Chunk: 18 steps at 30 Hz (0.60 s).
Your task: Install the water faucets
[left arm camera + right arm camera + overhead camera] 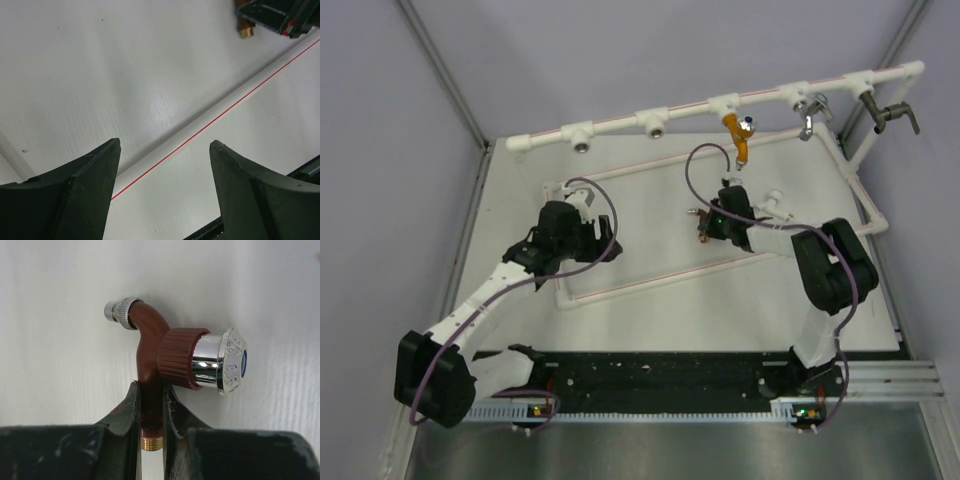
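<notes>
My right gripper [150, 390] is shut on the stem of the reddish-brown faucet [150, 335]. The faucet's silver spout tip points up-left, its chrome handle points right and its brass thread [152, 443] shows between the fingers. In the top view the right gripper [705, 224] holds this faucet [700, 222] just above the table's middle. A white faucet [776, 205] lies on the table to its right. My left gripper [608, 244] is open and empty, over a white red-striped pipe [210, 125]. In the left wrist view the left gripper [165, 145] has its jaws wide apart.
The white pipe frame [620, 125] runs along the back. Its two left tee sockets [582, 145] [655, 125] are bare. An orange tap [741, 135], a silver tap [810, 115] and a dark tap [892, 112] hang from the sockets further right. Lower frame pipes [650, 280] lie on the table.
</notes>
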Each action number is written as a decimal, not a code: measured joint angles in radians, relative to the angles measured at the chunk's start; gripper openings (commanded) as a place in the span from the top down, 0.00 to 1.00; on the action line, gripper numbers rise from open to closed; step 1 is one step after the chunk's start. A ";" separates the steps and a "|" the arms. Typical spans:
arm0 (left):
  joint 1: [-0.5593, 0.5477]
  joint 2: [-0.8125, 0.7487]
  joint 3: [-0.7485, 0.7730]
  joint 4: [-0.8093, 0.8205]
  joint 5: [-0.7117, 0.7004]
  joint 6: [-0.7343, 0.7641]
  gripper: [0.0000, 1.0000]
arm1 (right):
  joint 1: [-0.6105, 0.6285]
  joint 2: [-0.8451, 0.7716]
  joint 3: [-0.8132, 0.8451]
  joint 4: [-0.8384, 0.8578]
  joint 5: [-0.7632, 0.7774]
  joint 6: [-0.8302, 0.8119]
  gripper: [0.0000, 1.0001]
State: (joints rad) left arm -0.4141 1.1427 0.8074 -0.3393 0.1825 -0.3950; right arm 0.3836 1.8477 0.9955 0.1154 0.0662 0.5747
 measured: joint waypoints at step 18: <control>0.015 0.213 0.133 0.138 0.402 -0.012 0.21 | 0.158 -0.362 -0.367 0.233 -0.334 -0.254 1.00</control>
State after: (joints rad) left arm -0.3988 1.3556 0.9405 -0.2016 0.5846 -0.4068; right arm 0.5415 1.4860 0.6289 0.3485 -0.2676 0.3206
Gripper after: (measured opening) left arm 0.787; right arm 0.099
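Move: The brown faucet, already pinched near its threaded end by the right fingers, is being taken to the open left gripper, about 24 cm to the right hand's left, 13 cm back and 12 cm higher. The white faucet lies some 17 cm right and 5 cm ahead of the right hand; the lower frame pipe crosses about 10 cm behind it. From the left hand the brown faucet is roughly 24 cm right, 14 cm ahead and 12 cm below. The brown faucet stays pinched as the right hand draws it quickly back, low over the table, then swings left and lifts it towards the left gripper: about 12 cm back, 7 left and 5 up, turning some 30 degrees counter-clockwise as the fingertips tip up. The left hand comes to meet it, rising slightly, then going about 7 cm right with a clockwise turn, its fingers still wide open. ##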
